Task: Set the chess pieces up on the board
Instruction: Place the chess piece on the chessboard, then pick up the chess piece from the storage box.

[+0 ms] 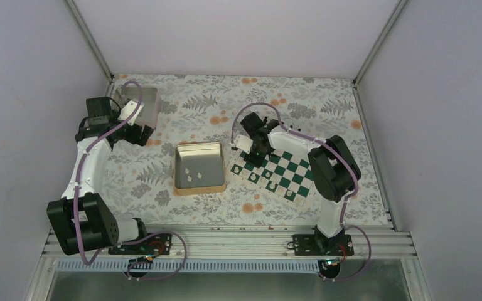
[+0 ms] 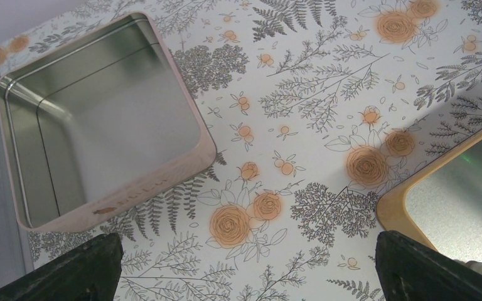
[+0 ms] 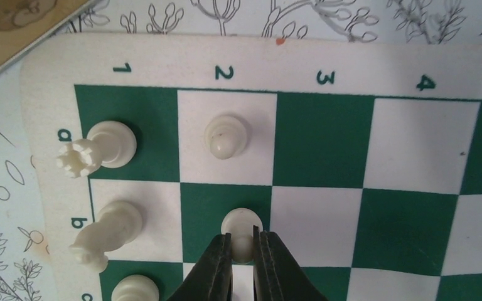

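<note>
The green-and-white board (image 3: 323, 138) fills the right wrist view and lies right of centre on the table (image 1: 287, 175). My right gripper (image 3: 243, 241) is shut on a white pawn (image 3: 243, 224) that stands on dark square b2. Around it stand a rook (image 3: 103, 147) on a1, a pawn (image 3: 226, 136) on a2, a knight (image 3: 110, 229) on b1 and another piece (image 3: 135, 290) on c1. More white chess pieces (image 1: 191, 174) lie in the gold-rimmed tin (image 1: 201, 190). My left gripper (image 2: 245, 251) is open above the floral cloth, holding nothing.
A pinkish square tray (image 2: 157, 182) stands at the back left, near the left gripper (image 1: 139, 135). The gold tin's rim (image 2: 401, 200) shows at the right of the left wrist view. Tiny black pieces (image 1: 295, 130) stand by the board's far edge.
</note>
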You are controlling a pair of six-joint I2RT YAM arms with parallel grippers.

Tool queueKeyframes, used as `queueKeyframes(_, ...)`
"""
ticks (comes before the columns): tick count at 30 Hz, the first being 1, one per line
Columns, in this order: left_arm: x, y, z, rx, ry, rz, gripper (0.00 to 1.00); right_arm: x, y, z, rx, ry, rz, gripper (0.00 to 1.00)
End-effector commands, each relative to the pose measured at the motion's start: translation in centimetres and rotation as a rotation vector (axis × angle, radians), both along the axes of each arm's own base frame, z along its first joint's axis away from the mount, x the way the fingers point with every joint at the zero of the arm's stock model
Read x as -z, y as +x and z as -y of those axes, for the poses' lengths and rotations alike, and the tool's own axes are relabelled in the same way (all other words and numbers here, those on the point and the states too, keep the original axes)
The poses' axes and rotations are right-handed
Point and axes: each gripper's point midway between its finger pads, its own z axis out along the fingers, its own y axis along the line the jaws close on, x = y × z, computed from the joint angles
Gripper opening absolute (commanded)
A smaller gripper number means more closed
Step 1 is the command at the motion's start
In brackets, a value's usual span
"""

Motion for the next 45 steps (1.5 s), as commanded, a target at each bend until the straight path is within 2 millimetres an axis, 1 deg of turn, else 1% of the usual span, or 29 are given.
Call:
queueKeyframes(1,-0.6,0.0,0.1,0.014,-0.007,0.011,1.00,0.5,-0.2,0.3,0.004,0.019,-0.014,0.10)
queueKeyframes(11,-0.5,0.0,0.1,0.012,-0.005,0.009,1.00,0.1,-0.4,-0.2,-0.003,0.044,-0.030,0.11)
queueKeyframes(16,-0.5,0.0,0.1,0.013,-0.005,0.010,1.00,0.4,-0.6,-0.2,-0.002,0.043,-0.040,0.11)
queueKeyframes(22,-0.5,0.0,0.1,0.014,-0.006,0.008,1.00,0.0,-0.4,-0.2,0.002,0.043,-0.028,0.26)
queueKeyframes(28,-0.6,0.0,0.1,0.013,-0.005,0.012,1.00,-1.8,0.3,0.2,0.016,0.032,0.021,0.37)
queueKeyframes(31,-0.6,0.0,0.2,0.013,-0.005,0.013,1.00,-4.0,0.8,-0.2,0.022,0.048,0.051,0.39)
queueKeyframes(35,-0.7,0.0,0.2,0.014,-0.006,0.015,1.00,-8.5,0.9,-2.3,-0.011,0.087,0.100,0.41)
queueKeyframes(36,-0.8,0.0,0.1,0.014,-0.005,0.016,1.00,-9.3,0.8,-3.0,-0.030,0.091,0.112,0.42)
queueKeyframes(38,-0.9,0.0,0.1,0.013,-0.005,0.018,1.00,-10.5,0.4,-4.8,-0.079,0.094,0.123,0.43)
queueKeyframes(40,-0.9,0.0,0.1,0.011,-0.003,0.019,1.00,-11.0,-0.4,-7.3,-0.145,0.109,0.122,0.43)
queueKeyframes(41,-0.9,0.0,0.1,0.010,-0.001,0.021,1.00,-11.2,-1.2,-9.1,-0.195,0.130,0.118,0.43)
queueKeyframes(43,-0.9,0.0,0.0,0.005,0.003,0.024,1.00,-11.0,-2.2,-11.5,-0.260,0.152,0.110,0.43)
queueKeyframes(45,-1.1,0.0,-0.1,0.003,0.007,0.028,1.00,-10.0,-2.9,-13.6,-0.308,0.157,0.091,0.43)
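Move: The right hand already holds the white chess piece, a pawn, over its square, b2, whose middle lies about 1 cm to the left and roughly 3 cm below. Around it stand the a2 pawn, 1 cm ahead and 4 cm left of the hand, and the knight, 3 cm back and 2 cm left. The tray's middle is some 17 cm left and 1 cm back. From the idle left hand the square is about 33 cm right, 6 cm back and 17 cm below. Down and back by barely half a centimetre each, the right hand eases the pinched pawn onto b2 and holds nearly still. Then its fingers open to a little under half and let go of the pawn, and the hand climbs about 13 cm, speeding up and swinging some 10 cm left off the board towards the tray, turning about 10 degrees counter-clockwise as it tilts. ##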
